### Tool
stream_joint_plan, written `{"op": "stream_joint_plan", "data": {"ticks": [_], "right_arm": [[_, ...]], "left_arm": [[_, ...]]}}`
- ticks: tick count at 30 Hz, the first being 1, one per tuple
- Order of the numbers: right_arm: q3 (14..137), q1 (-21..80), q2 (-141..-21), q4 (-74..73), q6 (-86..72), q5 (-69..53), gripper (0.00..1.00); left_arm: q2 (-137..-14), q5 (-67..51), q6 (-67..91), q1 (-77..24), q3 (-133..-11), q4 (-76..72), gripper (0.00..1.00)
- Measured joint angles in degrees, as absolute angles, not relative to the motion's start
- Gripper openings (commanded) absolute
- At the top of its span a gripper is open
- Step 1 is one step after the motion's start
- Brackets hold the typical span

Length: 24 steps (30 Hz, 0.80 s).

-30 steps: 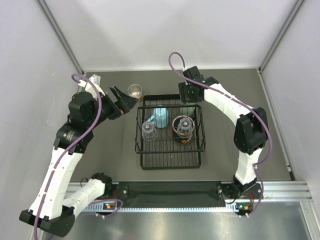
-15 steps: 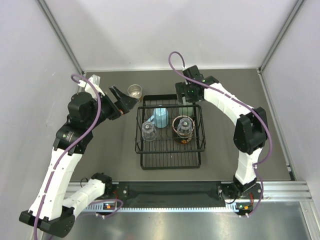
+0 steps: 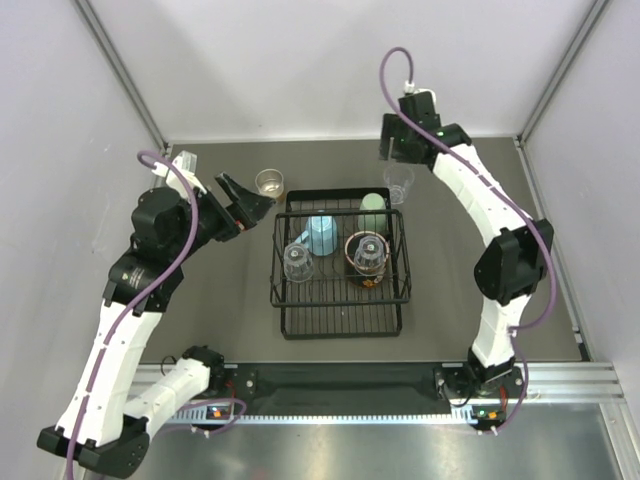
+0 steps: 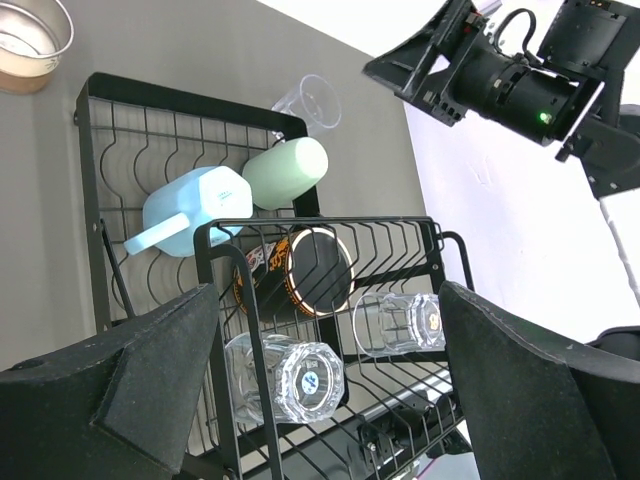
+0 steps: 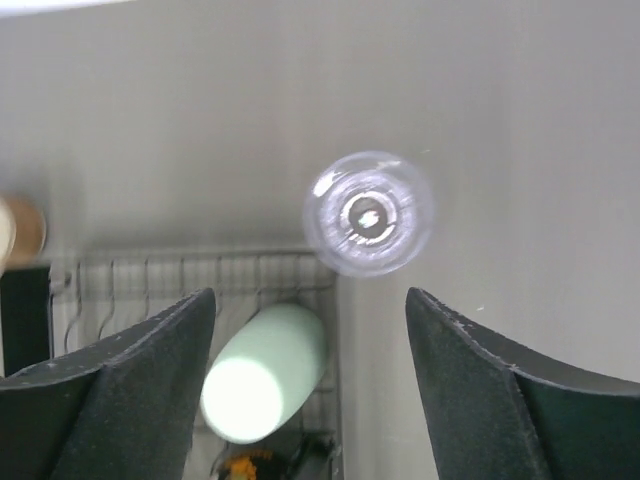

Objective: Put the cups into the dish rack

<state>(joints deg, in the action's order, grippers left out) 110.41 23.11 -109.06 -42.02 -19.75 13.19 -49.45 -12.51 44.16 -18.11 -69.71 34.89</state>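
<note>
The black wire dish rack [image 3: 283, 325] [image 4: 88, 150] holds a light blue mug [image 3: 322, 233] [image 4: 195, 210], a pale green tumbler [image 3: 373, 211] [image 4: 285, 172] [image 5: 262, 372] standing on end, a dark cup [image 3: 367, 254] [image 4: 312, 272] and two clear glasses [image 3: 297, 262] [image 4: 285, 378] [image 4: 400, 323]. A clear plastic cup [image 3: 398, 183] [image 5: 369, 212] [image 4: 308, 103] stands on the table behind the rack's right corner. A tan cup [image 3: 270, 183] [image 4: 30, 45] stands behind its left corner. My right gripper [image 3: 397, 152] [image 5: 308, 295] hangs open and empty above the clear cup. My left gripper [image 3: 247, 199] [image 4: 325, 290] is open and empty, left of the rack.
White walls with metal posts [image 3: 120, 70] close the dark table [image 3: 452, 240] on three sides. The right arm's links [image 3: 505, 265] stand to the right of the rack. A metal rail [image 3: 340, 385] runs along the near edge.
My right gripper has risen from the rack's back right corner and pulled back, leaving the green tumbler standing in the rack. The clear cup behind the rack now shows. The left arm barely moved.
</note>
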Motion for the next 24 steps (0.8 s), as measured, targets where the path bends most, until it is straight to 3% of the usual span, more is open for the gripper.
{"op": "stream_joint_plan", "data": {"ticks": [6, 14, 21, 24], "right_arm": [[110.8, 17.8, -110.9, -41.1, -22.8, 13.2, 0.78], [111.1, 14.3, -118.3, -40.7, -25.1, 12.4, 0.75], [109.1, 13.5, -121.2, -39.6, -26.2, 11.1, 0.61], [108.3, 13.3, -122.2, -38.9, -26.7, 10.3, 0.48]], "left_arm": [[-48.9, -12.4, 43.5, -18.1, -69.7, 35.0, 0.96], [-48.9, -13.6, 42.8, -18.1, -69.7, 36.4, 0.96], [-48.6, -14.1, 41.6, -18.1, -70.9, 39.9, 0.96], [-48.2, -14.0, 40.8, -18.1, -72.2, 41.6, 0.95]]}}
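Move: The clear cup standing just off the rack's far right corner lies about 5 cm ahead of the right hand, 3 cm to its right and some 18 cm below. In the rack, the green cup is roughly 5 cm back and 4 cm left of that hand, 14 cm down; the blue mug is about 11 cm back and 17 cm left, 17 cm down. From the left hand the clear cup is some 28 cm ahead, 30 cm right and 31 cm below. To the clear cup's right-hand wall comes the empty right hand: it first swings right and forward, about 7 and 4 cm, then sinks some 12 cm. The wrist tips down about 10 degrees and turns a little clockwise while the fingers close partway, ending with one finger over the cup's mouth and the other outside its right side; no grip yet. ##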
